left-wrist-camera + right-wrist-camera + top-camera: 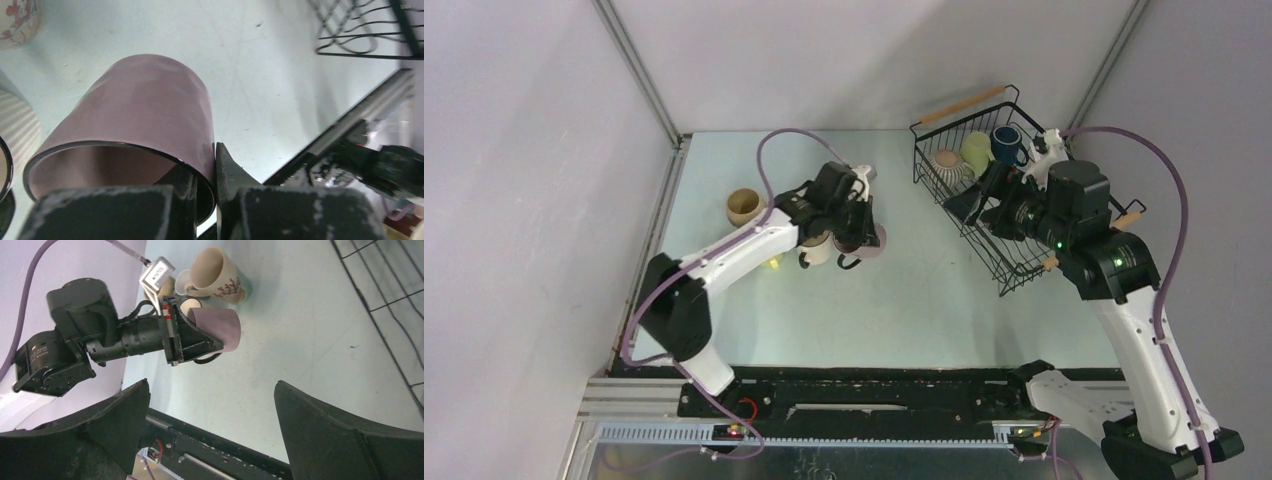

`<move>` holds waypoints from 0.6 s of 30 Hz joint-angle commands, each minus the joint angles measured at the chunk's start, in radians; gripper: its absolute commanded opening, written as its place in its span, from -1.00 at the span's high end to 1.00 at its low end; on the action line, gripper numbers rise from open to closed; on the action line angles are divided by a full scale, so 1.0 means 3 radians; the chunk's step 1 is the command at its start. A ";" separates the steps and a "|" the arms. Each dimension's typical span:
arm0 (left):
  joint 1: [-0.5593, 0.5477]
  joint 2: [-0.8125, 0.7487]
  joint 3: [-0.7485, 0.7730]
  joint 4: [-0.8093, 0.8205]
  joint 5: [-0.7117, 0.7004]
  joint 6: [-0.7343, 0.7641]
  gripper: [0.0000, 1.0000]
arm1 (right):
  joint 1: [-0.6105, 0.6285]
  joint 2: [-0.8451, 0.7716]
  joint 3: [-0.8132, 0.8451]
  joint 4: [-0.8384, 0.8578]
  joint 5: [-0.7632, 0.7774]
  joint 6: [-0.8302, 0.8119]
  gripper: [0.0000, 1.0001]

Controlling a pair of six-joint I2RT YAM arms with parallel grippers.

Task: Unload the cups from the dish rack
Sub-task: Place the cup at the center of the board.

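Observation:
My left gripper is shut on the wall of a mauve-pink cup, one finger inside the rim and one outside. The cup hangs tilted low over the table, left of centre, beside other cups. The black wire dish rack stands at the back right with a ribbed beige cup, a pale yellow-green cup and a dark blue cup in its far end. My right gripper hovers open over the rack's left side with nothing between its fingers.
A tan cup, a floral cup and a white cup stand on the table around the left gripper. The rack's wooden handles stick out. Grey walls close in left, right and behind.

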 commanded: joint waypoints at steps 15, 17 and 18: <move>-0.0274 0.1153 0.1294 -0.0875 -0.1056 0.0472 0.99 | -0.0015 -0.0283 -0.0175 -0.0192 0.0385 -0.0248 -0.99; -0.0271 0.1214 0.1331 -0.0902 -0.1072 0.0505 0.99 | -0.0015 -0.0277 -0.0181 -0.0172 0.0375 -0.0244 -0.99; -0.0275 0.1237 0.1342 -0.0910 -0.1076 0.0516 0.99 | -0.0016 -0.0275 -0.0177 -0.0170 0.0373 -0.0243 -0.99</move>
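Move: The left hand already holds the pink cup; the free patch of board for it lies about 4 cm ahead and 4 cm left, some 16 cm below. The black-handled cream mug stands roughly 5 cm ahead and 12 cm left of this hand, 13 cm down; the floral mug about 14 cm ahead, 5 cm left and 12 cm below. From the empty right hand the patch is some 8 cm ahead, 19 cm left and 34 cm below. Keeping its pinch on the pink cup's wall at the rim, the left hand sinks about 8 cm towards the board beside the cream mug, easing some 3 cm forward, and rolls a little over 20 degrees so the fingers point more steeply down and the cup comes towards upright. The open, empty right hand draws off about 3 cm to the right and down, away from the cup. ##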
